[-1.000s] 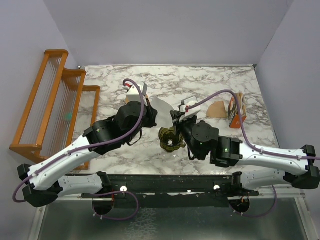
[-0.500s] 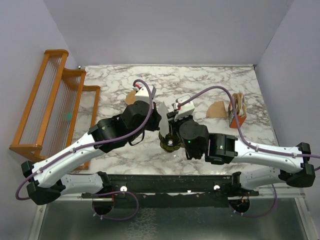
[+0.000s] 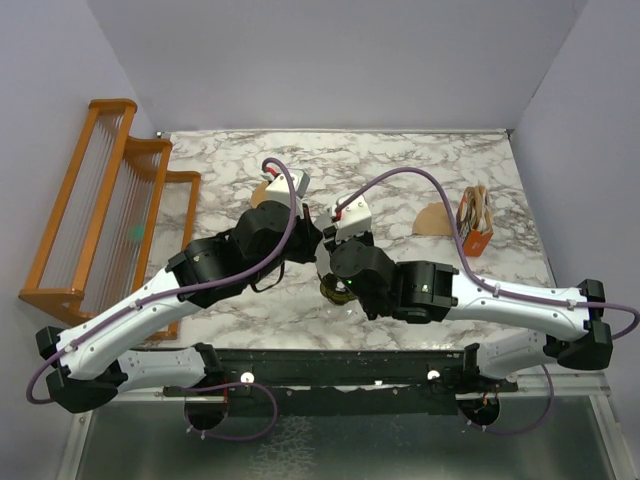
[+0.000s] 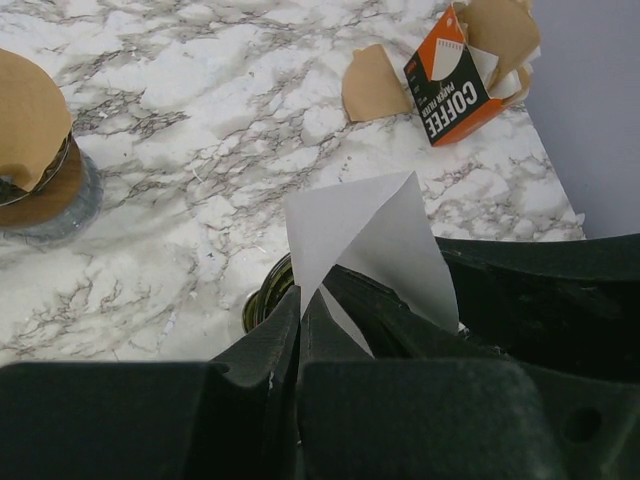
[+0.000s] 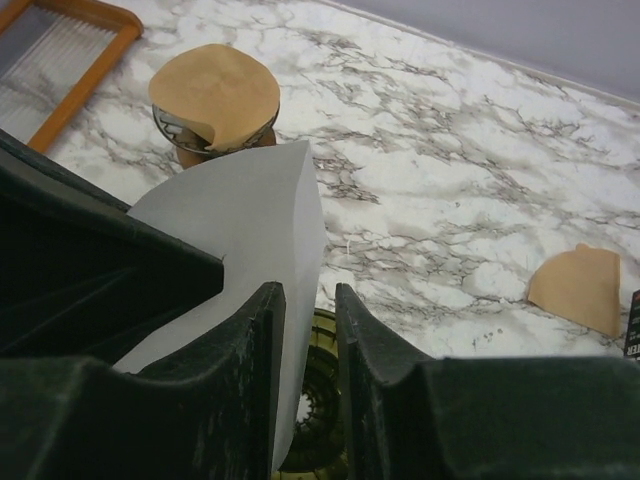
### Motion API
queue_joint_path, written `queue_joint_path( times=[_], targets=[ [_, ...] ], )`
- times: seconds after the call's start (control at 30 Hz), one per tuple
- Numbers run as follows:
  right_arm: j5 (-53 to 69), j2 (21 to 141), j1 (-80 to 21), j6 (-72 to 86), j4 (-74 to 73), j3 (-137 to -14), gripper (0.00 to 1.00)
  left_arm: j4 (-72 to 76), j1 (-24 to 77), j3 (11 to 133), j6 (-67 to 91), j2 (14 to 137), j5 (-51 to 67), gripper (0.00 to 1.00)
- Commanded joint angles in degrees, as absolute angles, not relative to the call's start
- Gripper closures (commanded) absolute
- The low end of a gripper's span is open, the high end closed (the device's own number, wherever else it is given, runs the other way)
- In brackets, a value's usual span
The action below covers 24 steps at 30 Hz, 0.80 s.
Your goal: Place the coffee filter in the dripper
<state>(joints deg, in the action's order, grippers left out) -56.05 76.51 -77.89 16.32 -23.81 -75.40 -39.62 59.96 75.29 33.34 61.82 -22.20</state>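
Note:
The white coffee filter (image 4: 365, 235) hangs pinched at its lower edge in my left gripper (image 4: 301, 292), which is shut on it. It is a folded paper cone held just above the dark olive-green dripper (image 4: 262, 300). In the right wrist view the coffee filter (image 5: 255, 210) has one fold reaching between the fingers of my right gripper (image 5: 308, 292), which stands open with a gap on the right side. The dripper (image 5: 320, 400) sits on the table right under those fingers. From above, both grippers meet over the dripper (image 3: 336, 290), mostly hiding it.
A brown paper filter rests on a disc stand (image 5: 215, 95) behind the grippers. A flat tan filter (image 3: 435, 218) and an orange filter box (image 3: 472, 228) lie at the back right. A wooden rack (image 3: 110, 200) stands along the left edge.
My right gripper has opened and moved left onto the filter's edge. The left arm has kept the filter over the dripper.

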Motion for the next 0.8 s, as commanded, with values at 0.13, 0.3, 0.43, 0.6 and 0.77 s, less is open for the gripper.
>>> queue_joint_path(
  times=[0.13, 0.3, 0.43, 0.6, 0.77],
  targets=[
    [-54.4, 75.8, -77.7, 23.1, -33.2, -79.0, 0.87, -42.6, 59.8, 76.5, 32.8, 58.9, -18.2, 1.00],
    [-51.5, 75.5, -77.7, 26.1, -37.3, -80.4, 0.99, -44.2, 59.8, 76.1, 32.9, 58.7, -16.4, 1.00],
    [-49.4, 76.1, -77.7, 28.9, -43.0, -83.2, 0.99, -46.5, 59.8, 77.1, 32.6, 60.0, -15.0, 1.00],
    [-47.1, 77.7, -77.7, 32.3, -51.4, -86.7, 0.99, -49.9, 59.8, 78.7, 31.6, 62.9, -12.6, 1.00],
    [-44.6, 78.3, -77.6, 34.7, -56.8, -88.3, 0.99, -51.0, 59.8, 79.5, 31.5, 64.5, -11.6, 1.00]
  ],
)
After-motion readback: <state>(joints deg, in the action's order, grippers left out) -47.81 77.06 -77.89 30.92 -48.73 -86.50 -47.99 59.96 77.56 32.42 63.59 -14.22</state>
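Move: The dripper stands about 4 cm to the right of the left hand, 3 cm ahead and 12 cm below. For the right hand, the coffee filter's loose edge is already between the open fingers, its middle some 2 cm left and 3 cm below; the dripper is about 2 cm ahead and 12 cm down. The wooden-collared jar is roughly 17 cm ahead of the left hand and 10 cm left; the brown paper lies about 15 cm ahead of the right hand, 19 cm right. Right fingers pinch the filter the left still holds, both hands drawing back about 3 cm, the left sinking. ##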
